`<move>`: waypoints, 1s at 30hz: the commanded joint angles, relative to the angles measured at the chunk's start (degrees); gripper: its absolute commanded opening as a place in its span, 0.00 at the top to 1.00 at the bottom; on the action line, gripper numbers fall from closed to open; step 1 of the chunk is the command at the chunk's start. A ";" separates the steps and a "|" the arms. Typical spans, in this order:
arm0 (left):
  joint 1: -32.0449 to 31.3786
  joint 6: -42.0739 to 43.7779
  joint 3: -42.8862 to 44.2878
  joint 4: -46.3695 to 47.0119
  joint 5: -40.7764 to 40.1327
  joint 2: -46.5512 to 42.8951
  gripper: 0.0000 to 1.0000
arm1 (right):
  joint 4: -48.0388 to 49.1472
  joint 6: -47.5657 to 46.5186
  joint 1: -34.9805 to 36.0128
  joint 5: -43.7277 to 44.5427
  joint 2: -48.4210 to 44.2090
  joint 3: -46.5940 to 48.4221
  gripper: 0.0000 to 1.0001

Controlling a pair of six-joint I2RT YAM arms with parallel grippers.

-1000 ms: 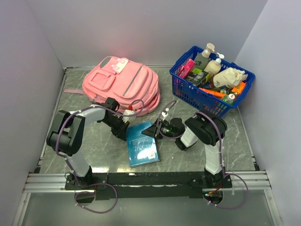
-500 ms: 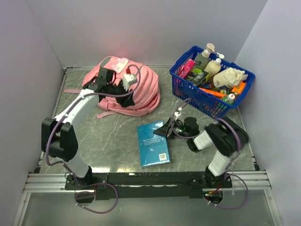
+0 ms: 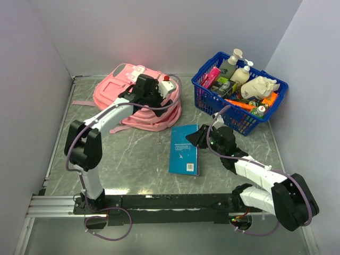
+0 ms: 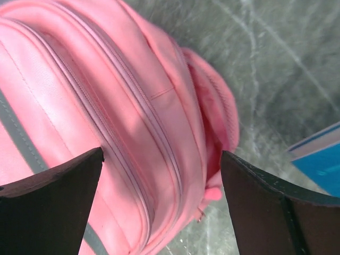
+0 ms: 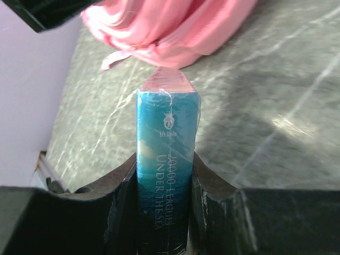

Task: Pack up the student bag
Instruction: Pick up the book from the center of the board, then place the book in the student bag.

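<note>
The student bag [image 3: 118, 91], a pink fabric backpack, lies at the back left of the table. My left gripper [image 3: 151, 94] hovers over its right end, open. In the left wrist view the bag [image 4: 122, 106] and its zip seams fill the space between the wide-apart fingers [image 4: 53, 196], and the gripper [image 4: 162, 180] holds nothing. My right gripper [image 3: 197, 138] is shut on a blue book [image 3: 185, 150] mid-table. In the right wrist view the book's spine [image 5: 167, 143] is clamped between the gripper [image 5: 166, 180] jaws, pointing toward the bag [image 5: 175, 26].
A blue plastic basket [image 3: 210, 101] full of bottles and packets stands at the back right, close behind the right arm. Grey walls enclose the table on three sides. A pink strap [image 3: 81, 102] trails from the bag's left side.
The left gripper swung up from the table onto the bag, then right along it, and opened wide. The right arm carried the book right and toward the bag, turning it.
</note>
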 commanded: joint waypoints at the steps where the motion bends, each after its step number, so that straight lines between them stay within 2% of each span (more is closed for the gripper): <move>1: -0.10 -3.39 3.18 5.04 -7.29 0.86 0.04 | -6.07 -5.35 -0.31 6.06 -2.60 3.36 1.00; 5: -0.01 -8.92 3.51 7.95 -9.48 0.32 0.04 | -8.10 -1.93 -0.40 9.66 -7.94 2.91 1.00; 7: -0.09 -11.48 6.76 2.61 -11.94 3.91 0.04 | -7.49 -1.92 -0.66 9.40 -10.58 2.57 1.00; 8: -0.10 -12.09 12.70 -1.33 -12.65 5.75 0.04 | -6.62 -1.92 -0.66 9.05 -11.38 2.30 1.00; 10: 0.51 -12.01 19.49 -10.89 -9.41 9.98 0.04 | -6.07 -3.49 -0.58 8.34 -12.53 2.56 1.00; 11: 0.69 -12.80 21.53 -10.77 -8.53 9.99 0.04 | -6.86 -3.76 -0.75 8.26 -12.36 3.09 1.00; 12: 0.87 -12.80 19.89 -8.86 -7.48 6.86 0.04 | -8.00 -4.46 -0.75 7.74 -12.10 3.88 1.00; 13: 0.96 -12.63 16.57 1.00 -8.16 4.13 0.04 | -9.58 -5.86 -0.75 7.38 -11.66 6.15 1.00; 14: 0.96 -12.89 7.66 6.40 -8.61 1.32 0.04 | -13.08 -6.22 -0.84 7.20 -10.78 7.21 1.00; 16: 0.96 -13.59 1.53 13.38 -10.97 -3.45 0.04 | -15.65 -7.36 -0.75 7.55 -10.51 9.67 1.00; 18: 0.70 -12.46 1.76 10.35 -11.95 -1.28 0.04 | -17.41 -8.15 -0.84 8.43 -11.39 10.56 1.00; 20: 0.26 -11.93 8.06 1.86 -14.05 1.80 0.04 | -18.64 -9.47 -0.84 9.48 -12.62 11.97 1.00; 21: 0.26 -11.14 9.58 0.49 -14.32 3.91 0.04 | -19.52 -10.09 -0.93 10.27 -13.06 12.40 1.00; 23: -0.01 -10.70 8.90 1.00 -14.76 4.10 0.04 | -19.97 -10.97 -0.93 10.54 -13.85 13.64 1.00; 25: -0.79 -9.29 5.74 6.97 -17.04 2.53 0.04 | -20.41 -11.41 -0.84 10.46 -14.55 14.51 1.00; 30: -2.55 -6.13 3.00 7.86 -22.39 3.92 0.04 | -21.37 -10.71 -0.84 10.45 -15.34 16.10 1.00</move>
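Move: The right hand already holds the book by its spine; the middle of the book hangs about 4 cm to the hand's left, 5 cm back and 4 cm below. From this hand the pink bag lies some 17 cm ahead, 22 cm left and slightly lower, the blue basket about 19 cm ahead and 18 cm right. The left hand is over the bag's right-hand end: the bag's middle is roughly 5 cm ahead, 11 cm left and 8 cm below, the book 17 cm back and 7 cm right. Rightward and up, about 4 cm each, the right hand draws the book sideways from the bag, its left side rolling down some 15 degrees, the pinch on the spine kept. Over the bag, the left hand travels forward about 6 cm while rising, eases back a little, then ends near 5 cm ahead and slightly left, swinging counter-clockwise nearly 20 degrees, fingers staying wide open. ##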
